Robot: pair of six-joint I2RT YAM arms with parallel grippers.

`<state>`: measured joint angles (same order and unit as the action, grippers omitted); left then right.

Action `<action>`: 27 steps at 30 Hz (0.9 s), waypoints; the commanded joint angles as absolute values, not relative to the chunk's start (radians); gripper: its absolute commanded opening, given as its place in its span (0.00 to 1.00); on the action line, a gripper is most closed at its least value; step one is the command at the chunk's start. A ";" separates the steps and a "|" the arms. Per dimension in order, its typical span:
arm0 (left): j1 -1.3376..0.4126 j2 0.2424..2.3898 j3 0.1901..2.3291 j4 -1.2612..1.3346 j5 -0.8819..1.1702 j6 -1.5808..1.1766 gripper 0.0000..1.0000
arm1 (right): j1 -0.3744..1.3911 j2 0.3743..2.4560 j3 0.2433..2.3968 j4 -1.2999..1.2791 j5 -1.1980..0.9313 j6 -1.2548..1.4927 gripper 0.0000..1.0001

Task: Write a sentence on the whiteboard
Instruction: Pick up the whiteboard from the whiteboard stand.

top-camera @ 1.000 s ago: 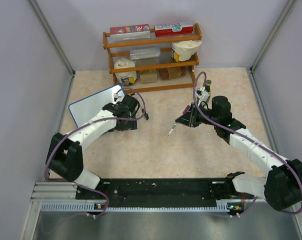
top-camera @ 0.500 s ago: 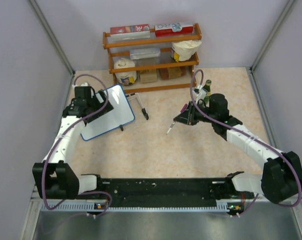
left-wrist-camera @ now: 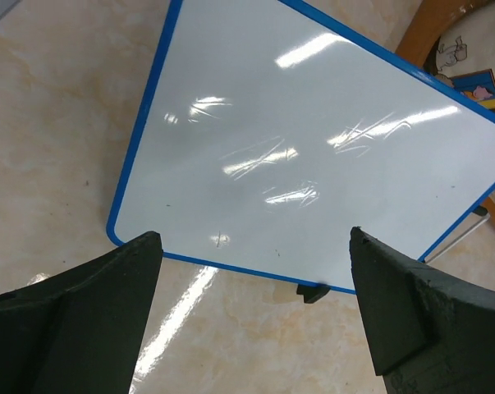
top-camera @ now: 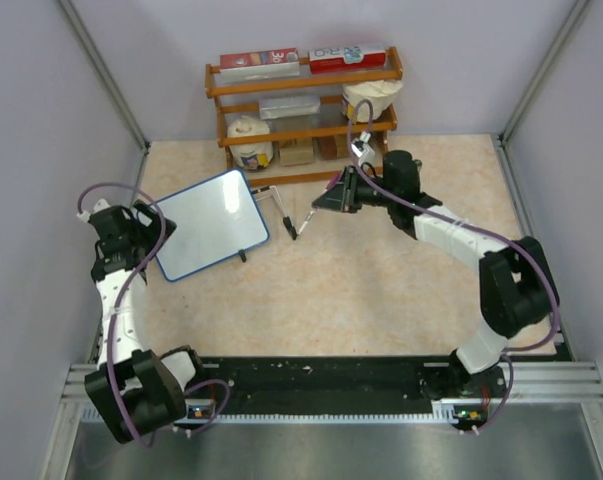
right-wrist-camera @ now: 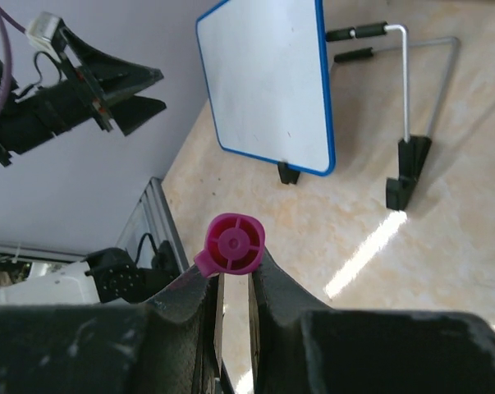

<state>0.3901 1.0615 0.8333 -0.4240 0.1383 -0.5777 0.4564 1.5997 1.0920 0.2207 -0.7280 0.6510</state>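
The whiteboard point(top-camera: 211, 225), white with a thin blue frame, sits at the left of the table on small black feet and its face is blank point(left-wrist-camera: 313, 148). My left gripper point(top-camera: 159, 232) is just off the board's left edge. In the left wrist view it point(left-wrist-camera: 255, 320) is open with the whiteboard and bare table showing between and beyond its fingers. My right gripper point(top-camera: 331, 195) is a little right of the board and shut on a marker point(top-camera: 316, 215), tip pointing down toward the table. The marker's magenta end point(right-wrist-camera: 233, 244) shows in the right wrist view, with the whiteboard point(right-wrist-camera: 268, 82) beyond it.
A wire stand point(top-camera: 281, 210) with black feet point(right-wrist-camera: 407, 176) lies between the board and my right gripper. A wooden shelf point(top-camera: 301, 110) with boxes and tubs lines the back wall. Side walls close in the table, and a metal rail point(top-camera: 331, 385) runs along the near edge.
My left gripper has pulled back from over the whiteboard to its left side and opened fully. My right gripper has carried the marker back and to the left, toward the board.
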 commanded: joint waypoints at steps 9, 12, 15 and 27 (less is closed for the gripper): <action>0.555 1.157 0.805 -0.204 0.297 -0.477 0.99 | 0.572 1.916 1.414 0.364 -0.773 0.815 0.00; 0.587 1.184 0.799 -0.166 0.371 -0.489 0.99 | 0.603 1.960 1.477 0.279 -0.706 0.763 0.00; 0.606 1.229 0.822 -0.160 0.425 -0.479 0.99 | 0.617 2.020 1.532 0.250 -0.654 0.746 0.00; 0.673 1.368 0.965 -0.344 0.457 -0.394 0.97 | 0.632 2.221 1.716 0.195 -0.542 0.764 0.00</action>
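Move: From the open left hand the propped whiteboard's middle is about 8 cm ahead, 12 cm right and 9 cm lower; its left edge is almost under the hand. The stand's front clip is roughly 4 cm ahead and 19 cm right of that hand, 15 cm below. For the right hand, gripping the marker, the whiteboard is some 26 cm left, 5 cm ahead and 14 cm below; the stand's bare leg is about 8 cm left, 9 cm ahead and 21 cm down. Marker still gripped, the right hand heads for the right-hand part of the whiteboard, about 12 cm left and, in two stages, 7 or 8 cm forward, dipping around 6 cm, mostly late. The left hand, fingers kept wide, shifts about 6 cm left to the whiteboard's left edge, then sinks 3 to 4 cm while easing slightly forward. ##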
